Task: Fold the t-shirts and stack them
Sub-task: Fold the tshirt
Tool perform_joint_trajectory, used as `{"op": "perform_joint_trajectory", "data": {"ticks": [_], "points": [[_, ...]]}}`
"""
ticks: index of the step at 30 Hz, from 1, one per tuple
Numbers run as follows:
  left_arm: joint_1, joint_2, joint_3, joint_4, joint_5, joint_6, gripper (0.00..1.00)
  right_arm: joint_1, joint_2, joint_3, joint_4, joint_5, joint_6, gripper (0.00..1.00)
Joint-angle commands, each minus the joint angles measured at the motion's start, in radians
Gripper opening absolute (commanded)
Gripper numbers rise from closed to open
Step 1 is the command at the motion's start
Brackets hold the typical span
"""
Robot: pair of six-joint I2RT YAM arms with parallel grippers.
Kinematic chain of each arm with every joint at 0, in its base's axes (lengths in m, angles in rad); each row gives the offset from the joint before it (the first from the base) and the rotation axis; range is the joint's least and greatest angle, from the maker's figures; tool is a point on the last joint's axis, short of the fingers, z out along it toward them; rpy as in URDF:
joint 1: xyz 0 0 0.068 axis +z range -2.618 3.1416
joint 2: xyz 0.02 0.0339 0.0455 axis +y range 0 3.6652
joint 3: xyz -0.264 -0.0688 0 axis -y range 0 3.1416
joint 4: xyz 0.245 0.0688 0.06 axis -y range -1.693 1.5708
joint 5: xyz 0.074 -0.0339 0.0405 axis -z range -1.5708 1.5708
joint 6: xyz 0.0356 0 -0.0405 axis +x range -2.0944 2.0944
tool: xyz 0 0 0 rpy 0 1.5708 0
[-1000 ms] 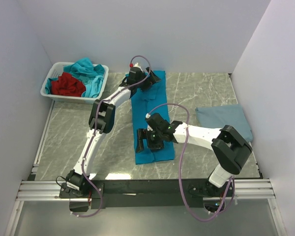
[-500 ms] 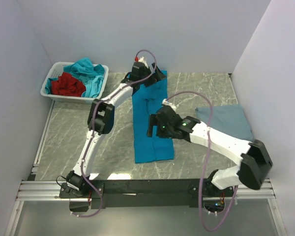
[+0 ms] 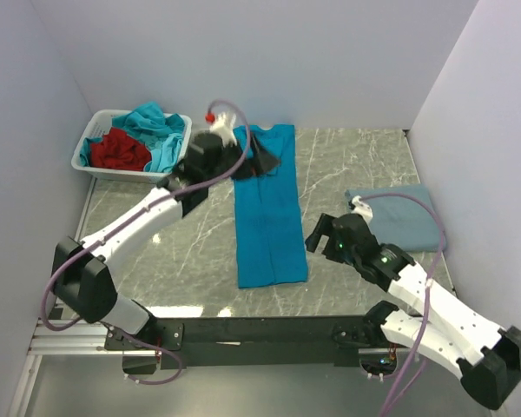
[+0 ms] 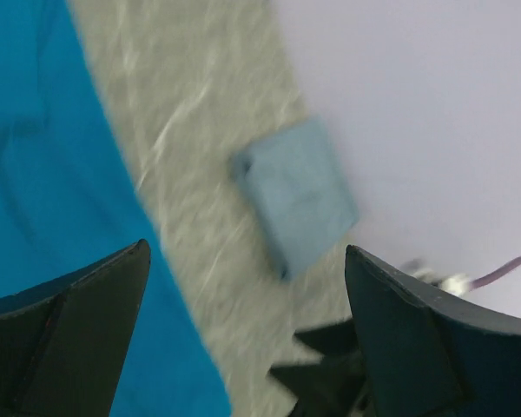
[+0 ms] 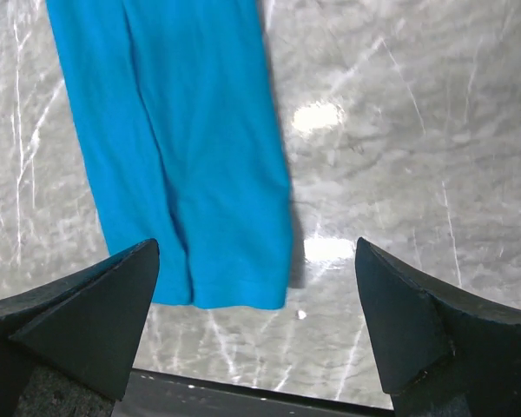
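A bright teal-blue t-shirt [image 3: 265,208] lies folded into a long narrow strip down the middle of the table; it also fills the top left of the right wrist view [image 5: 182,148]. My left gripper [image 3: 260,159] hovers open over the strip's far end with nothing between its fingers [image 4: 69,334]. Just right of the strip's near half, my right gripper [image 3: 319,233] is off the cloth, open and empty. A slate-blue t-shirt [image 3: 399,217] lies folded at the right. The left wrist view shows that folded shirt [image 4: 300,191] too.
A white slatted basket [image 3: 87,139] stands at the back left, holding a red shirt [image 3: 120,149] and turquoise cloth [image 3: 156,122]. White walls close in the left, back and right. A black rail [image 3: 260,334] runs along the near edge.
My right arm has pulled back to the right, off the teal strip. The left arm's elbow has swung out to the left, its gripper staying near the strip's far end.
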Motion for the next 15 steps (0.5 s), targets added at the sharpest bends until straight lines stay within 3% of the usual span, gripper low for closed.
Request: {"op": "perform_joint_trajectory", "data": {"ticks": [1, 6, 15], "points": [[-0.030, -0.046, -0.203, -0.105, -0.061, -0.045, 0.99, -0.025, -0.063, -0.073, 0.070, -0.051, -0.004, 1.00], [-0.137, -0.194, -0.475, -0.155, -0.143, -0.129, 0.99, -0.042, -0.061, -0.139, 0.112, -0.149, -0.050, 1.00], [-0.229, -0.340, -0.755, -0.193, -0.127, -0.337, 0.99, -0.048, 0.045, -0.196, 0.241, -0.296, -0.044, 0.96]]}}
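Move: Behind and well below the left hand, some 28 cm back, 9 cm to its left and 26 cm down, lies the near left corner of the blue t-shirt folded into a long strip. From the right hand, the strip's near right corner is about 12 cm back, 2 cm left and 8 cm down; the near left corner is about 14 cm back and 20 cm left. The folded grey shirt sits roughly 9 cm ahead and 22 cm right of the right hand. Swooping down and back from high over the far half of the blue strip, the open left hand drops about 23 cm, draws back 18 cm and drifts left towards the near left corner, its fingers tipping down by over 30 degrees. The right hand, also wide open, sinks about 6 cm and eases back 3 cm towards the near right corner, tipping slightly down and turning a little counter-clockwise. ##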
